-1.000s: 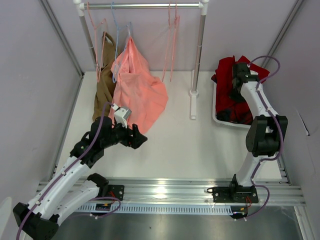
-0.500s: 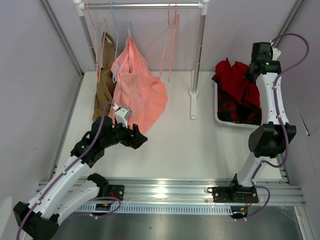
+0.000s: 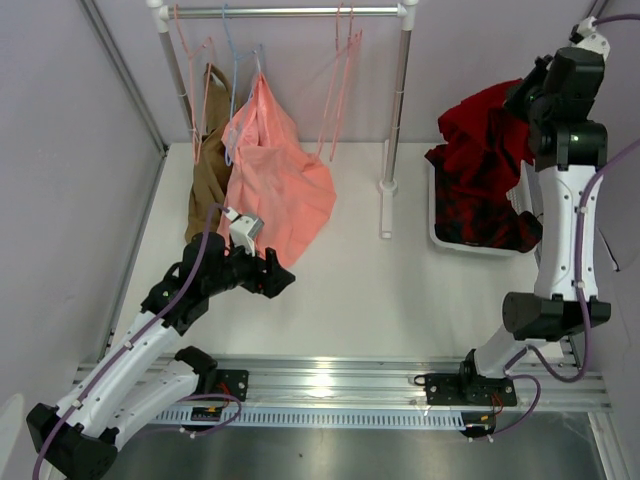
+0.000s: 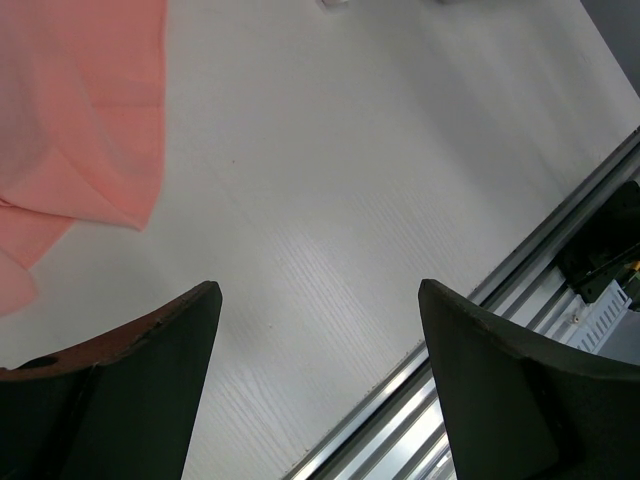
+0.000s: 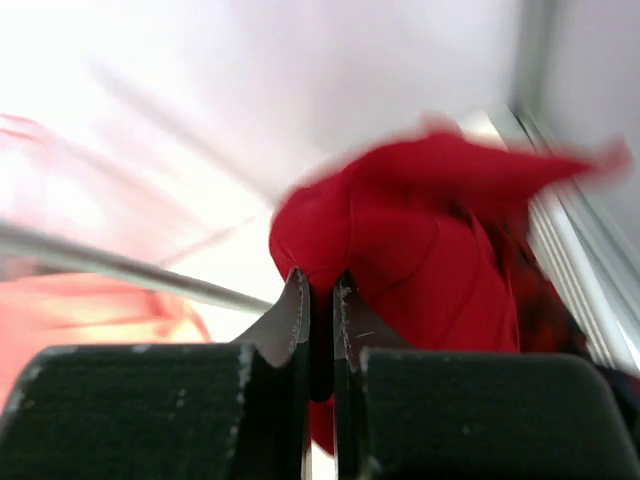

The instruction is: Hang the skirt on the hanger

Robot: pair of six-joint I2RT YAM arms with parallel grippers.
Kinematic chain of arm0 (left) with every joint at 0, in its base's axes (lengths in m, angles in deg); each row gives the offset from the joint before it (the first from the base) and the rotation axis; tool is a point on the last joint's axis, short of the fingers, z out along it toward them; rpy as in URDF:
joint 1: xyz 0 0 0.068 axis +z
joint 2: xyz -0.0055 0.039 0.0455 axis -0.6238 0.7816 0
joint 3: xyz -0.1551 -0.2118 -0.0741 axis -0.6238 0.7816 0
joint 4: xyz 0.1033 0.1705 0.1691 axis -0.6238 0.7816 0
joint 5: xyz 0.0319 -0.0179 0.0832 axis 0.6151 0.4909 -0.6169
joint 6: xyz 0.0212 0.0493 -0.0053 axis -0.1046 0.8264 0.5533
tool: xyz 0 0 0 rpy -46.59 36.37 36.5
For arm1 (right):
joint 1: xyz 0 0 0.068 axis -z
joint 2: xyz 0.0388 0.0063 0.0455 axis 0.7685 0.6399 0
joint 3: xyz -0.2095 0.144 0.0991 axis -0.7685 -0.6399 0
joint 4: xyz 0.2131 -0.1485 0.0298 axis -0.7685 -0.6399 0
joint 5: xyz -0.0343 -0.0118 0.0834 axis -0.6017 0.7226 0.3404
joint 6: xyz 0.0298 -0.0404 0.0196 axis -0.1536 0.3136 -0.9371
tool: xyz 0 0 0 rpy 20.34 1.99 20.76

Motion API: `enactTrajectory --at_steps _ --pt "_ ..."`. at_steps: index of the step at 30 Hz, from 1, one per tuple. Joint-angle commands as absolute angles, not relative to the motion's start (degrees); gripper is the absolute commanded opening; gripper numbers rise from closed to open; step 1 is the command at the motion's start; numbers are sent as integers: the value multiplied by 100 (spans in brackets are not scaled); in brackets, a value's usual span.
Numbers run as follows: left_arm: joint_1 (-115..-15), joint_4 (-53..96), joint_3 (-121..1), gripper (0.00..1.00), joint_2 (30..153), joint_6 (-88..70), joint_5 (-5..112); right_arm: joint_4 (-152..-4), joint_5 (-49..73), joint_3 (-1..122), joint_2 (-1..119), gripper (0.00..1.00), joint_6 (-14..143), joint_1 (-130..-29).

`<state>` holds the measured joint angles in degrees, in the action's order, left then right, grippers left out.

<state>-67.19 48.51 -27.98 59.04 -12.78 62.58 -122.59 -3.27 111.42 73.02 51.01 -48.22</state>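
The deep-red skirt [image 3: 485, 125] hangs bunched from my right gripper [image 3: 522, 100], lifted above the white bin [image 3: 432, 215] at the back right, its lower part still trailing into the bin. In the right wrist view the gripper [image 5: 320, 290] is shut on a fold of the skirt [image 5: 420, 250]. The pale-pink hanger [image 3: 345, 90] hangs bare on the rail [image 3: 290, 12], left of the right post. My left gripper [image 3: 285, 283] hovers low over the table at the front left; it stands open [image 4: 318, 300] with nothing between its fingers.
A red-and-black checked garment [image 3: 480, 215] lies in the bin. A salmon-pink garment [image 3: 280, 180] and a brown one [image 3: 208, 180] hang at the rail's left end, by a light blue hanger [image 3: 235, 70]. The rack's right post [image 3: 398, 100] stands between hanger and bin.
My right arm has risen high, pulling the skirt up out of the bin. The left arm has not moved.
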Motion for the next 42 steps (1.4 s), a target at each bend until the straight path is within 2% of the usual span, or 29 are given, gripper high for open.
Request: enactTrajectory --at_steps 1,10,16,21,24,25,28,35,38,42 --pt "-6734 4720 -2741 86 5866 -1351 6405 -10838 280 11553 6656 0 5343 -4951" --pt "-6734 4720 -2741 85 5839 -1351 6378 -9949 1237 11333 5601 0 4905 -4978" --pt "-6734 4729 -2750 85 5822 -1351 6299 -10536 1756 11466 5496 0 4150 -5004" --pt "-6734 4738 -2741 85 5795 -1351 6255 -10555 1679 9941 4942 0 3990 -5732" --pt "-6734 4738 -2759 86 5804 -1351 6229 -10642 1065 9201 4783 0 4191 -6803" --pt "-6734 4738 -2759 85 5822 -1351 6220 -10695 540 9059 4791 0 4279 -7441" --pt "-6734 4755 -2776 85 5831 -1351 6194 -10512 -384 8201 4687 0 4369 -8262" --pt "-6733 4791 -2794 85 5839 -1342 6132 -10019 -177 6248 4686 0 3920 -8388" --pt "-6733 4773 -2820 86 5883 -1351 6141 -9668 350 5719 4940 0 3788 -8501" --pt "-6742 4563 -2733 86 5962 -1561 6422 -9746 79 5612 5590 0 3832 -9055"
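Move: The right hand already holds the red skirt, hanging over the bin some 40 cm below. The open mid-table spot it is taken to lies about 30 cm left, 13 back and 45 below; the rack's near post foot is about 21 left, level in reach, and the pink garment about 45 left, 2 back. From the left hand that spot is roughly 8 cm ahead, 14 right, 18 below. The right hand carries the pinched skirt up and back, then about 40 cm down and left towards mid-table. ##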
